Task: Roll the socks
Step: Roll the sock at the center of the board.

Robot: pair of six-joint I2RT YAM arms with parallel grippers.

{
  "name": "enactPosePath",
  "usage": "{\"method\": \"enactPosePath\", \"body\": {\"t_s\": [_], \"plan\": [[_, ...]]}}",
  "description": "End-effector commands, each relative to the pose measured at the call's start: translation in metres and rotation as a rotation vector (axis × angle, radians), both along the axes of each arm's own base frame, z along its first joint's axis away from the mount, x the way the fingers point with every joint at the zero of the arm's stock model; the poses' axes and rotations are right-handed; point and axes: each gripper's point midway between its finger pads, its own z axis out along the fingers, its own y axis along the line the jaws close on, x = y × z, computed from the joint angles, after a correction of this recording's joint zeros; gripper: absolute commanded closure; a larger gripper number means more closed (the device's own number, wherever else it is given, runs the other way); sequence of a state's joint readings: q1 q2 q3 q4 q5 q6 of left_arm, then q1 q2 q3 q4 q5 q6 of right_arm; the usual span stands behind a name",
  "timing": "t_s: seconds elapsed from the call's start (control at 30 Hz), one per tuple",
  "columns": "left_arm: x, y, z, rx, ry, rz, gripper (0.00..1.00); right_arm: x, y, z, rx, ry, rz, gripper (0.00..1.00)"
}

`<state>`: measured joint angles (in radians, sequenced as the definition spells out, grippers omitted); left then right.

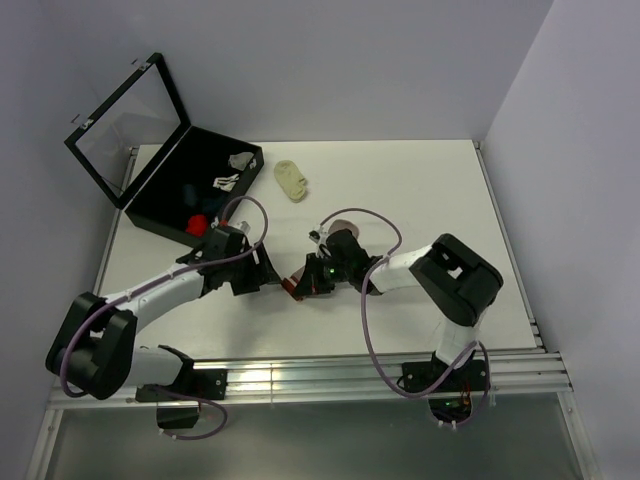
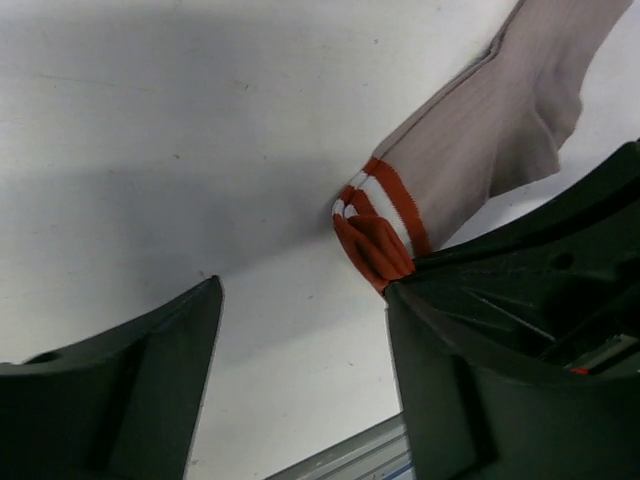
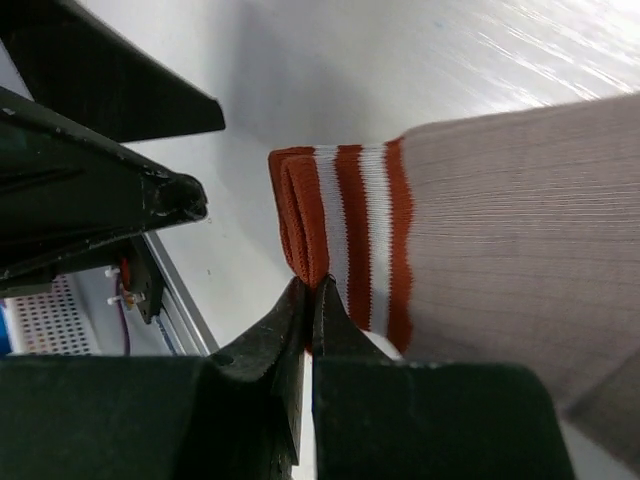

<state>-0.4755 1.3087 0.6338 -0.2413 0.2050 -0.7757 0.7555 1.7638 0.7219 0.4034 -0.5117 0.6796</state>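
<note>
A dusty-pink sock [image 3: 500, 230] with a red-and-white striped cuff [image 2: 380, 220] lies on the white table between both arms. My right gripper [image 3: 312, 295] is shut on the folded red edge of that cuff, and in the top view it [image 1: 312, 278] sits just right of the cuff [image 1: 296, 287]. My left gripper [image 2: 300, 400] stands open over bare table, nothing between its fingers. Its right finger [image 2: 500, 370] touches the cuff's tip. In the top view the left gripper [image 1: 258, 275] is just left of the sock. A navy sock [image 1: 190, 193] and a bit of red fabric [image 1: 198, 222] lie in the black case.
The black case [image 1: 150, 205] with its lid raised stands at the back left and also holds small white items [image 1: 230, 180]. A small pale-yellow sock [image 1: 292, 180] lies beside it. Metal rails [image 1: 330, 375] run along the table's near edge.
</note>
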Motion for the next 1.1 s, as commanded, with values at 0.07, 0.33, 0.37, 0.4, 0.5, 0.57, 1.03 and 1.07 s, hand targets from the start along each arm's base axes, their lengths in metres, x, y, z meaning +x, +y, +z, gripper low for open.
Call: {"method": "enactPosePath", "body": {"t_s": [0.07,0.33,0.37,0.4,0.5,0.57,1.03,1.07], "plan": [[0.003,-0.005,-0.008,-0.006,-0.004,0.005,0.35,-0.006,0.004,-0.002,0.124,0.119,0.02,1.0],[-0.004,-0.006,-0.021,0.012,0.023,-0.031,0.58,0.0,-0.012,-0.02,0.161,0.248,-0.051,1.0],[-0.004,-0.006,-0.023,0.013,0.025,-0.033,0.59,0.0,-0.011,-0.021,0.164,0.258,-0.055,1.0],[-0.004,-0.007,-0.024,0.015,0.031,-0.035,0.6,-0.001,-0.013,-0.023,0.162,0.267,-0.062,1.0],[-0.005,-0.008,-0.031,0.029,0.047,-0.035,0.62,0.001,-0.015,-0.025,0.166,0.28,-0.07,1.0],[-0.006,-0.008,-0.037,0.044,0.063,-0.033,0.63,0.002,-0.016,-0.026,0.163,0.28,-0.071,1.0],[0.003,-0.025,-0.044,0.035,0.072,-0.058,0.6,0.003,-0.015,-0.026,0.144,0.291,-0.061,0.99],[0.003,-0.026,-0.045,0.035,0.074,-0.06,0.6,0.004,-0.015,-0.027,0.14,0.287,-0.059,0.99]]}}
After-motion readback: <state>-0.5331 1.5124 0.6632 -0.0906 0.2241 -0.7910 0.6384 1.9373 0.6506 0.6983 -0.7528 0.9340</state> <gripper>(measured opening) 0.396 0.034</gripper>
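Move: The sock's striped cuff is pinched in the shut right fingers, its middle about 1 cm left of that hand point and 1 cm below. From the left hand it lies roughly 5 cm to the right, level front to back and 3 cm below. The grey sock body stretches away from it, its middle about 6 cm ahead and 11 cm right of the left hand; the yellow sock lies some 23 cm ahead and 5 cm right of that hand. Down by about 3 cm beside the cuff goes the left hand, its open fingers narrowing to roughly half their gap; then, low over the board, it slides about 3 cm right and a little forward, until a fingertip seems to touch the cuff's corner. The right hand keeps its pinch, lowers the cuff 1.5 cm with a slight shift right, rolls some 20 degrees and holds still. ##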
